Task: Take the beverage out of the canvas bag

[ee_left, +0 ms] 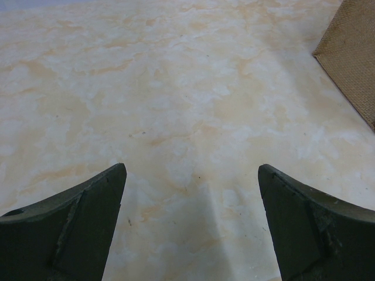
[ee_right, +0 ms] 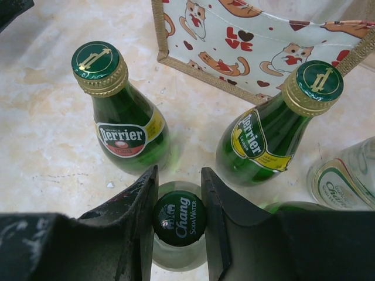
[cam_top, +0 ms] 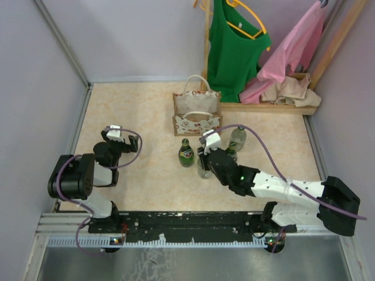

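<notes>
The canvas bag [cam_top: 196, 114] stands upright at the back middle of the table; its cat-and-heart front panel [ee_right: 252, 41] shows in the right wrist view and a tan corner [ee_left: 351, 52] in the left wrist view. My right gripper [ee_right: 179, 171] is shut on the cap of a clear Chang soda water bottle [ee_right: 179, 218], which stands on the table in front of the bag [cam_top: 203, 171]. A green Perrier bottle [ee_right: 120, 111] stands to its left and a Perrier lemon bottle [ee_right: 269, 129] to its right. My left gripper [ee_left: 192, 175] is open and empty over bare table, left of the bag.
A second clear Chang bottle [ee_right: 345, 175] stands at the right, near the bag [cam_top: 238, 137]. A wooden rack [cam_top: 275, 106] with a green top [cam_top: 234, 47] and pink clothes [cam_top: 296, 50] stands at the back right. Grey walls close in the table.
</notes>
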Controlling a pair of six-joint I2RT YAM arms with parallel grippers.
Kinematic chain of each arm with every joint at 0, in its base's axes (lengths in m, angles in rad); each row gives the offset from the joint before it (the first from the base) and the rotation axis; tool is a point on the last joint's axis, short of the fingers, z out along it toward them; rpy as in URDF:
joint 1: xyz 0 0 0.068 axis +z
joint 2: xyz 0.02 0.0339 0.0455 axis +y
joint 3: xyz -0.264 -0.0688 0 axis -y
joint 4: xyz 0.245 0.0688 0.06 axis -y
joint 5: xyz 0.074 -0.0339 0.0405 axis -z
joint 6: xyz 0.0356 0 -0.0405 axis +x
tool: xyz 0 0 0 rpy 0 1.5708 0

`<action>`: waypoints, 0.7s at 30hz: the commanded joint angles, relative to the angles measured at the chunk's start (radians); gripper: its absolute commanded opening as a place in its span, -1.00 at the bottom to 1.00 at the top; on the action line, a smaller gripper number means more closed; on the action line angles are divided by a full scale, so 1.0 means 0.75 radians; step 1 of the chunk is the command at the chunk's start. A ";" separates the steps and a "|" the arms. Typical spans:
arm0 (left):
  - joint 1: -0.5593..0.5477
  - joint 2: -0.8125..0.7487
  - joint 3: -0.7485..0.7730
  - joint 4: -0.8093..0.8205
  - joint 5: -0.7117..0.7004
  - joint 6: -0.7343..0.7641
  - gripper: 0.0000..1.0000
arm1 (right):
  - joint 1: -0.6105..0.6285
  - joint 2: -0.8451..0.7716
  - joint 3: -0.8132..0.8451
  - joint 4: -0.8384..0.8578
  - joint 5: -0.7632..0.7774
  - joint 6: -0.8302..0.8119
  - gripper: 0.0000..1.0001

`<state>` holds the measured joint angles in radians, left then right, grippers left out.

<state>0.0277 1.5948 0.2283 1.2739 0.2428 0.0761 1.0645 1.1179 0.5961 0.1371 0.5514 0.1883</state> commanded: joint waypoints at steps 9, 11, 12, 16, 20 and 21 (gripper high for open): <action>-0.008 0.001 0.019 0.011 -0.003 0.007 1.00 | 0.010 0.021 0.049 0.192 0.069 0.034 0.15; -0.008 0.000 0.019 0.013 -0.003 0.007 1.00 | 0.012 0.020 0.055 0.184 0.072 0.034 0.24; -0.008 -0.001 0.019 0.012 -0.004 0.007 1.00 | 0.011 0.018 0.062 0.180 0.072 0.033 0.25; -0.007 -0.002 0.017 0.013 -0.004 0.007 1.00 | 0.011 -0.007 0.106 0.151 0.088 0.003 0.29; -0.007 -0.001 0.018 0.013 -0.003 0.007 1.00 | 0.010 -0.052 0.164 0.143 0.181 -0.090 0.57; -0.007 -0.001 0.017 0.013 -0.004 0.007 1.00 | 0.008 -0.059 0.181 0.147 0.208 -0.117 0.59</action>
<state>0.0277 1.5948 0.2283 1.2739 0.2424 0.0761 1.0649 1.1297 0.6399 0.1928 0.6044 0.1749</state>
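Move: The clear Chang soda bottle is upright in the right fingers, gripped by its cap, with its middle about 8 cm straight below that hand. One Perrier bottle stands some 5 cm ahead and 7 cm left of the right hand, a second about 9 cm ahead and 3 cm right, and the emptied canvas bag roughly 22 cm ahead and 3 cm left. From the left hand, the Chang bottle is about 30 cm right and 10 cm back, at nearly the same height. The clear Chang bottle, already set down at the near side of the Perriers, is let go: the right fingers open from their pinch on its cap to about three-quarters wide. The right hand eases about half a centimetre forward and left, then climbs clear, some 3 cm up and 1 cm forward in all, its fingertips tipping up roughly 5 degrees. ##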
